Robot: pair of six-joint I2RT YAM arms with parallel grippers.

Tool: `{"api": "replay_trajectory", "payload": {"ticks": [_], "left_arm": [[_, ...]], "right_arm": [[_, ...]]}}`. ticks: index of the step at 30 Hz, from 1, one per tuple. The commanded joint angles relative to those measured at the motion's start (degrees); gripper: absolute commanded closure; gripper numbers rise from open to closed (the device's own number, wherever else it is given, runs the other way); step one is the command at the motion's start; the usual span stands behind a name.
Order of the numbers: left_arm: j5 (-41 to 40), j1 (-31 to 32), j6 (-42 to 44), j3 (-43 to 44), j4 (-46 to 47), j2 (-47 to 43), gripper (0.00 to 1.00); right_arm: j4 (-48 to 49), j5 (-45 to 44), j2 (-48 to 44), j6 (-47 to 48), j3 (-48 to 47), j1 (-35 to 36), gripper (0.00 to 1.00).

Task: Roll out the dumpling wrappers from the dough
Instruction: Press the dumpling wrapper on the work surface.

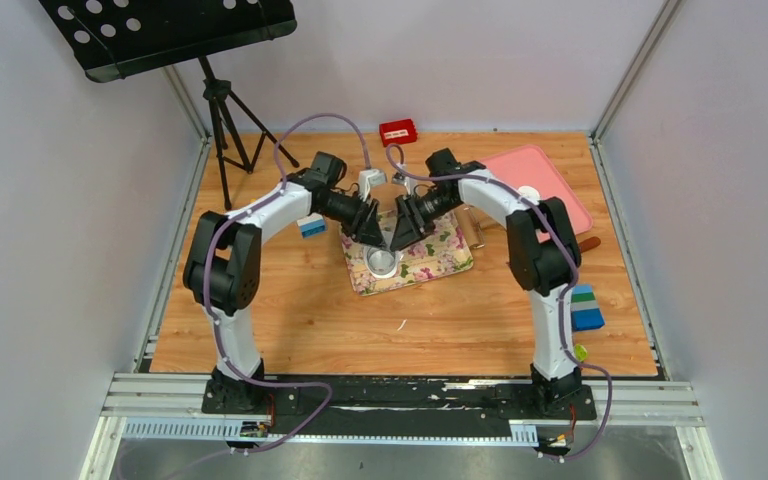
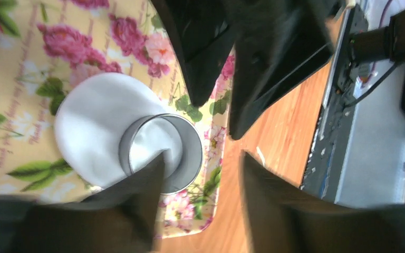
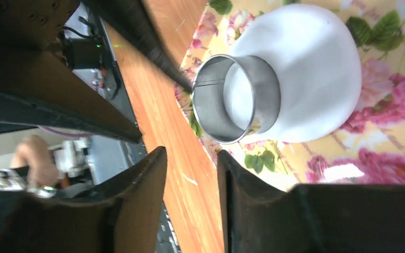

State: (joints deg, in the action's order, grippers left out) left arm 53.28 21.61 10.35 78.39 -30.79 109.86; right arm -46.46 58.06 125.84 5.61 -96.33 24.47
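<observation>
The dough point(image 2: 92, 126) is a flattened white sheet on the floral mat point(image 1: 440, 252). The metal ring cutter point(image 2: 190, 153) stands upright on the dough's near part, and dough shows inside the ring. From the right wrist the ring cutter point(image 3: 258, 89) and the dough point(image 3: 316, 74) appear just beyond the fingers. My left gripper point(image 2: 201, 158) is open beside the ring with nothing between its fingers. My right gripper point(image 3: 191, 153) is open too and holds nothing, a little short of the ring. Both grippers, left point(image 1: 372, 238) and right point(image 1: 398, 238), meet tip to tip above the ring cutter point(image 1: 383, 262). A small white round disc point(image 1: 528, 193), seemingly a dumpling wrapper, lies on the pink tray point(image 1: 560, 200).
A rolling pin point(image 1: 588, 243) lies partly hidden behind the right arm. A white-and-blue block point(image 1: 311, 226) sits left of the mat. A red box point(image 1: 398, 131) is at the back edge. Blue and green blocks point(image 1: 586, 307) stand near the right arm. A tripod stand point(image 1: 225, 120) is back left.
</observation>
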Motion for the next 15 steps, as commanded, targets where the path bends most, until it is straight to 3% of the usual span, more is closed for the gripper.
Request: {"api": "replay_trajectory", "payload": {"ticks": [1,3,4,9,12,15], "left_arm": [[0.73,-3.16,2.54,1.38,-2.29,-6.55,0.24],[-1.64,-5.38,1.99,0.98,-1.95,-8.09,0.05],[-2.83,-6.61,1.63,0.78,-1.46,-8.63,0.01],[-20.86,-9.21,0.12,3.89,-2.89,-6.59,0.00],[-28.14,-9.13,3.11,7.51,-3.45,-2.91,0.00],[-28.38,-8.97,6.84,14.12,-7.36,3.36,0.01]], "right_arm": [[-6.15,-6.94,-11.52,12.90,-3.31,0.23,0.51],[-6.99,-11.80,-15.34,19.06,-2.36,0.52,0.38],[-6.90,-14.78,-17.13,21.86,-1.96,0.99,0.35],[-3.22,-29.13,-23.52,33.06,1.90,6.22,0.18],[0.75,-35.25,-24.35,36.51,3.92,10.56,0.17],[1.13,-37.67,-21.89,38.58,2.84,15.07,0.17]]}}
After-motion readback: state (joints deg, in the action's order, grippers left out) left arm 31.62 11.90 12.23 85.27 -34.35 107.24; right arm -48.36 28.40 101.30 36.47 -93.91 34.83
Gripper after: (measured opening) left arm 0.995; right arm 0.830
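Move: The metal ring, standing on the flattened dough, lies about 8 cm below the left hand, some 2 cm back and 1 cm to its right. From the right hand it is roughly 3 cm left, 2 cm back and 6 cm below. The dough's middle sits about 3 cm farther out than the ring's; the blue-and-white block is around 15 cm left and 6 cm ahead of the left hand. The metal ring is left standing on the dough as both empty hands, already clear above it, pull away. The right rises about 10 cm, rolling its wrist some 55 degrees and tipping its fingers more downward as they spread; the left lifts slightly, then sweeps left and forward towards the block, opening fully. ##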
